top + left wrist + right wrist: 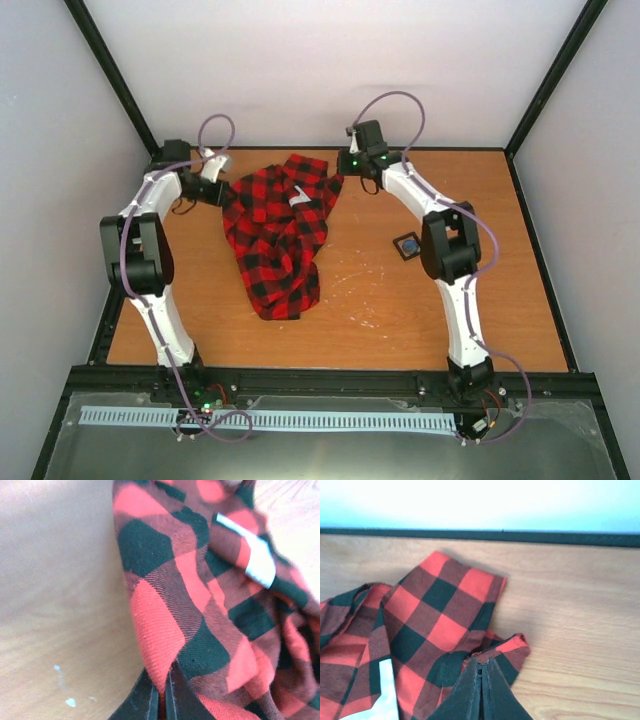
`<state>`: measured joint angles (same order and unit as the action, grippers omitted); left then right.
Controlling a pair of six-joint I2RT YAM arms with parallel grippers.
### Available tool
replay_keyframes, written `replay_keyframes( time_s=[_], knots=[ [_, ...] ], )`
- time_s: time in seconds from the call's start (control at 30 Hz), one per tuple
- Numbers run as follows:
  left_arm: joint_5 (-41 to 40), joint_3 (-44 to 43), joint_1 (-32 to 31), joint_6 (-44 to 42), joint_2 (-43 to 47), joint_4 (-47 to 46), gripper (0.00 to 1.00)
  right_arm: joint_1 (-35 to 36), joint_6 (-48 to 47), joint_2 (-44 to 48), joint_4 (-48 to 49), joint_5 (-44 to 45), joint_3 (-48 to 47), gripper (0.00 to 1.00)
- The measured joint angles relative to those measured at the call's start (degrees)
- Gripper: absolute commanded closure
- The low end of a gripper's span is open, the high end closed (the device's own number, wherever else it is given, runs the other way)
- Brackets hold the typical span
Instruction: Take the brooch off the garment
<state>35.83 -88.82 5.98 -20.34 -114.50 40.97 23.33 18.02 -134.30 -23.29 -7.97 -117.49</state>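
The garment (278,235), a red-and-black checked shirt, lies crumpled on the wooden table, with a scrap of white lettering (300,200) showing near its far end. My left gripper (222,190) is at the shirt's far left edge. Its black jaws are shut on a raised fold of the cloth (162,692). My right gripper (345,180) is at the shirt's far right corner, shut on a hem edge (482,666). The white lettering also shows in both wrist views (257,555) (385,690). The brooch is hidden: none shows on the visible cloth.
A small dark square thing with a bluish middle (407,245) lies on the table right of the shirt, next to the right arm's elbow (450,245). A black frame rail (520,536) runs along the table's far edge. White walls close in the back and sides.
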Motion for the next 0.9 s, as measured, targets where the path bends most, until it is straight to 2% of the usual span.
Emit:
replay_keyframes(
  time_s=[0.13, 0.17, 0.23, 0.3, 0.33, 0.4, 0.47, 0.57, 0.8, 0.9],
  knots=[
    [-1.3, -5.0, 0.0, -1.2, 6.0, 2.3, 0.99, -0.8, -0.7, 8.5, 3.1, 1.4, 6.3, 0.97],
    [-1.6, -5.9, 0.0, -1.6, 7.5, 3.0, 0.99, -1.0, -0.9, 10.4, 4.1, 1.9, 7.9, 0.92],
    [-1.8, -7.4, 0.0, -2.1, 9.5, 4.4, 0.99, -1.1, -1.5, 14.1, 6.2, 2.6, 11.3, 0.66],
    [-1.8, -9.6, 0.0, -2.8, 10.7, 6.7, 0.99, -1.1, -1.7, 15.9, 7.3, 2.9, 13.1, 0.27],
    [-1.7, -10.5, 0.0, -3.0, 10.9, 7.5, 0.99, -1.1, -1.9, 16.0, 7.7, 2.8, 13.2, 0.19],
    [-1.4, -12.7, 0.0, -3.3, 11.0, 9.5, 0.99, -1.1, -2.1, 15.5, 8.4, 1.9, 13.3, 0.1],
    [-0.6, -14.4, 0.0, -3.7, 11.1, 11.7, 0.99, -1.0, -2.0, 14.1, 9.0, 0.4, 13.2, 0.05],
    [0.5, -15.1, 0.0, -4.0, 11.3, 14.0, 0.99, -0.1, -2.4, 9.5, 8.7, -1.7, 11.0, 0.04],
    [1.9, -15.1, -0.6, -4.9, 11.3, 18.6, 0.99, 6.5, -4.2, 3.6, 12.6, -11.3, 12.3, 0.07],
    [2.0, -14.9, -0.7, -5.3, 11.3, 19.6, 0.99, 9.8, -5.9, 0.9, 12.6, -15.4, 7.9, 0.1]
  ],
)
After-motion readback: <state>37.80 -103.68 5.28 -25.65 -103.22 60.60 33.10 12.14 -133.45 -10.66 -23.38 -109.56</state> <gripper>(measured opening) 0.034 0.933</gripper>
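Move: The right hand, shut and apparently empty, has the brooch (the white patch on the garment) about 14 cm to its left, 2 cm back and 11 cm below. The garment's right corner lies some 5 cm ahead and 2 cm right, its upper end about 14 cm ahead and 11 cm left, the dark square case 18 cm back and 20 cm right. From the left hand, already pinching the garment's left side, the brooch is 7 cm ahead, 20 cm right and 8 cm below. Left keeps its pinch, lifting garment about 15 cm; right rises, opens, sinks, then sweeps 13 cm left towards brooch. ##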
